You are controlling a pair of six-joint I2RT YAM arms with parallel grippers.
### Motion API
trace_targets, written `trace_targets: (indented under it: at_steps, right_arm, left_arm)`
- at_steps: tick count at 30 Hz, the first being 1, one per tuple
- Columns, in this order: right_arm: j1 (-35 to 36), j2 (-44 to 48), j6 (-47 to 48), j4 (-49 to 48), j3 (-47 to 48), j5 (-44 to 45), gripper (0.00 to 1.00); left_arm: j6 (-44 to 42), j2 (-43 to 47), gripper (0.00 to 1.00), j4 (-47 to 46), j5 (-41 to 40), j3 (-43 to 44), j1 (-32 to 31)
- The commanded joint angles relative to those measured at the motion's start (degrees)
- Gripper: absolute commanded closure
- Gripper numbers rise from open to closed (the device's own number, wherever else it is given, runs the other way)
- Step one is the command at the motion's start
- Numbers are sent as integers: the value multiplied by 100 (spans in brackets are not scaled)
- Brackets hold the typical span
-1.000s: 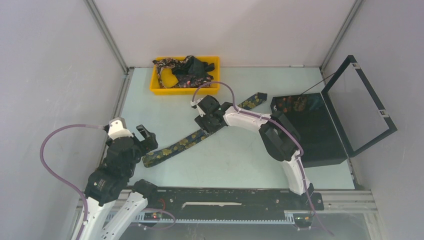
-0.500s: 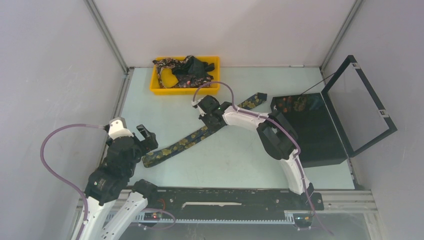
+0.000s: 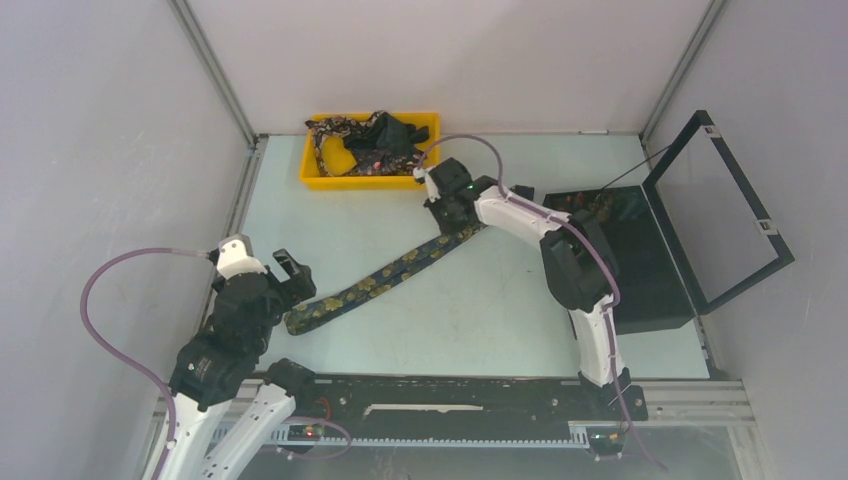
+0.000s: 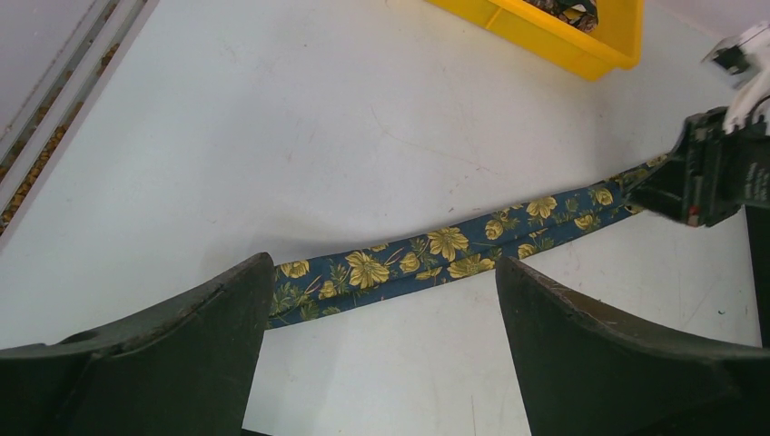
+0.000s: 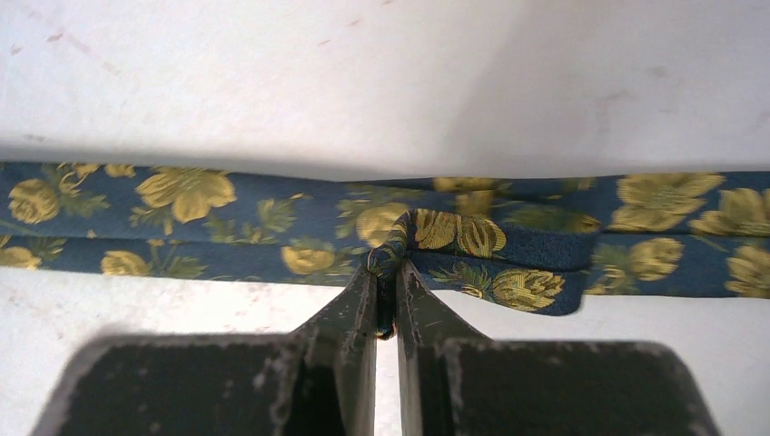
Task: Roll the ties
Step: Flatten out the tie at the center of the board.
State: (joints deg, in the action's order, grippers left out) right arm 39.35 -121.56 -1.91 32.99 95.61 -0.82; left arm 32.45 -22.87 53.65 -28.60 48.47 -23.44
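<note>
One dark blue tie (image 3: 385, 275) with yellow flowers lies diagonally across the table, its near end by my left gripper (image 3: 284, 272). That gripper is open and hovers just short of the tie (image 4: 454, 243), with nothing between its fingers. My right gripper (image 3: 452, 207) is at the tie's far part and is shut on a pinched fold of the tie (image 5: 182, 195). In the right wrist view a flap of the fabric (image 5: 508, 263) lies doubled over beside the closed right gripper (image 5: 389, 265). The right arm hides part of the tie, but its far end shows beyond the arm. More ties (image 3: 365, 140) lie bunched in the yellow tray.
The yellow tray (image 3: 325, 181) stands at the back, just left of the right gripper. A black hinged box (image 3: 640, 275) with its lid (image 3: 740, 215) raised sits at the right. Grey walls close in the table on the left, back and right.
My right gripper closed on the tie and moved back and to the right along it, towards the tray and box. The left arm stayed still.
</note>
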Motion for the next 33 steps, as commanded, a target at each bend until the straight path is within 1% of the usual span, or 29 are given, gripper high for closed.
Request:
trace_targets:
  at_steps: [1,9,17,23,27,33]
  right_arm:
    - [-467,309,44,128,360,-366,96]
    - [-1074,37,115,293,719,-521,95]
    - [-1496,-228,155,386,1007,-583,95]
    - [-1687,-376,164,399,1109,-567,95]
    - [-1786,-478,169,388,1124,-643,92]
    - [-1852,-463,-10,484,1057,-217,91]
  left_arm:
    - [-112,-80,2,-173,-120,22,39]
    - [-107,-129,2,-175,-132,28,50]
    - [-124,-216,2,-171,-120,38,93]
    - [-120,-234,2,-175,-111,31,112]
    - [-129,-244,2,-177,-102,33,120]
    - [-125,-242,2,-176,-106,31,121]
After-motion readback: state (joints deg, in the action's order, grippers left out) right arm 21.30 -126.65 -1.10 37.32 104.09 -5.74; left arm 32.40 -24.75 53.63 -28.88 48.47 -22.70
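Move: Out ahead and to the right of the right hand, which already pinches a narrow strip of the tie, lies the tie's dark far tip: about 13 cm forward, 18 cm right, 4 cm lower. The yellow bin sits some 28 cm ahead and 20 cm left, the black box about 7 cm back and 36 cm right. From the idle left hand the tip is roughly 33 cm forward, 48 cm right and 22 cm down. Drawing the pinched strip along the line of the flat tie, the right hand sweeps right and forward, about 15 cm in all, towards the tie's dark far tip. It arches up some 3 cm over the tie on the way, then sinks back to its starting height, turning about 15 degrees clockwise, fingers keeping their pinch. ##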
